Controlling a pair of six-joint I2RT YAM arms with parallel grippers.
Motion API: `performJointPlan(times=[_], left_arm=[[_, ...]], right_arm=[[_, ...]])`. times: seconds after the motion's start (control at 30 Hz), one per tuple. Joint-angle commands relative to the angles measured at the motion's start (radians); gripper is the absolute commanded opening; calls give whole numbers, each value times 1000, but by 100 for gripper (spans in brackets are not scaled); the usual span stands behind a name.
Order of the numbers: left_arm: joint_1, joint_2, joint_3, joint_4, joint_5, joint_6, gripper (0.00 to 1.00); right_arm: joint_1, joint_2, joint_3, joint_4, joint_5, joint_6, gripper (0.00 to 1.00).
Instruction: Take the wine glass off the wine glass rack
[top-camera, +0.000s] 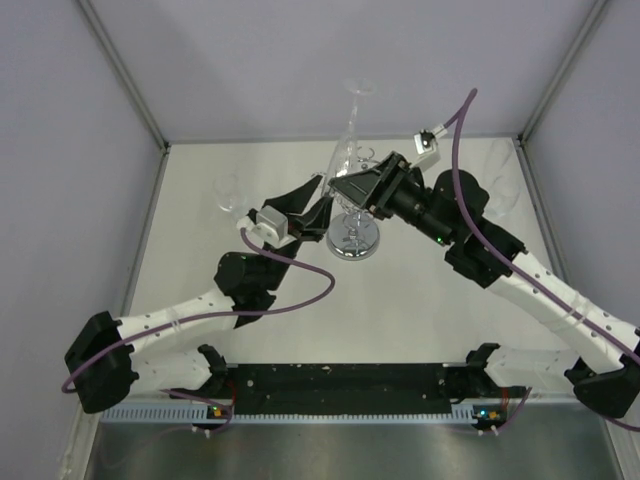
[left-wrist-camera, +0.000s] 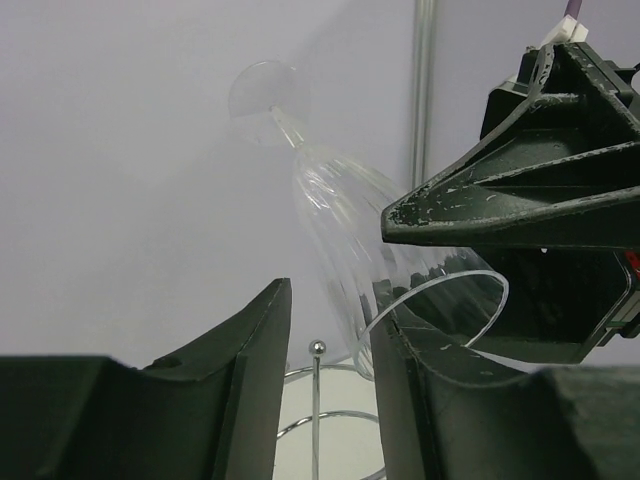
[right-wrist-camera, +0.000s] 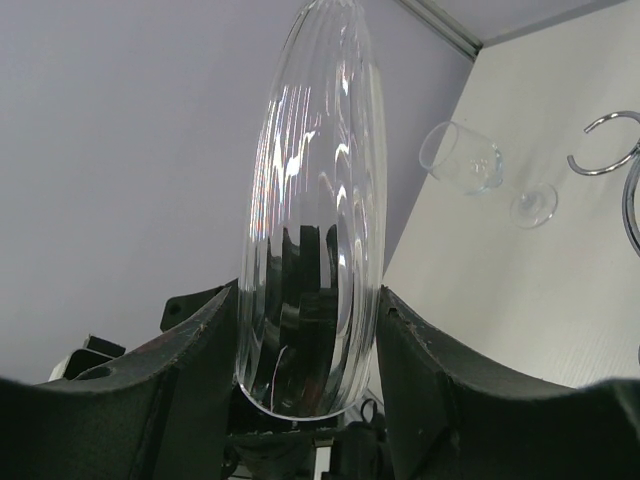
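The wine glass (top-camera: 347, 150) is upside down, foot up, just above the wine glass rack (top-camera: 354, 240), whose mirrored base stands mid-table. My right gripper (top-camera: 356, 186) is shut on the glass's ribbed bowl (right-wrist-camera: 312, 230), with the fingers (right-wrist-camera: 440, 390) pressed on both sides. My left gripper (top-camera: 322, 198) reaches in from the left, below the glass. Its jaws stand open in front of the rack's ball-tipped post (left-wrist-camera: 317, 349) without touching it. The glass's rim (left-wrist-camera: 432, 318) hangs just over the left gripper's right finger (left-wrist-camera: 405, 400). The right gripper (left-wrist-camera: 520, 210) shows as a dark wedge behind.
A second wine glass (top-camera: 232, 195) stands upright on the table, left of the rack; it is also in the right wrist view (right-wrist-camera: 462, 158). A curved rack arm with an open ring (right-wrist-camera: 605, 150) sticks out at the right. Purple walls close off three sides.
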Motion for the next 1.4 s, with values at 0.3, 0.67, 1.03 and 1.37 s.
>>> performJointPlan(times=[0.3,0.67,1.03,1.37], left_arm=[[1,-6,39,45,-39,-4,19],[1,-16,56,12,-61,-12,0],[1,-144,284,-633,-343,-93,0],[1,-264,571,-1381,-593,-260,0]], right_arm=[[34,-76,-51,37,48,-6,59],[34,-165,-88,-3,106,-46,72],[34,-326,-167,-102,242,-156,75],[36,-380,-207,-157,258,-213,78]])
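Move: The inverted wine glass is in the right gripper, its rim already between the left gripper's open fingers. Its middle lies about 8 cm above, 4 cm ahead and 2 cm right of the left hand; from the right hand, some 8 cm above, 2 cm ahead and 1 cm left. The rack's middle is roughly 8 cm ahead, 5 cm right and 25 cm below the left hand; a standing glass is about 12 cm ahead, 17 cm left and 32 cm below. Close the left fingers on the rim wall of the wine glass while the right gripper opens off the bowl and withdraws about 9 cm to the right and slightly back, dipping at the end. Then swing the left gripper some 10 cm left and about half as far up, away from the rack, tipping it down and turning it counter-clockwise, keeping the pinch. ##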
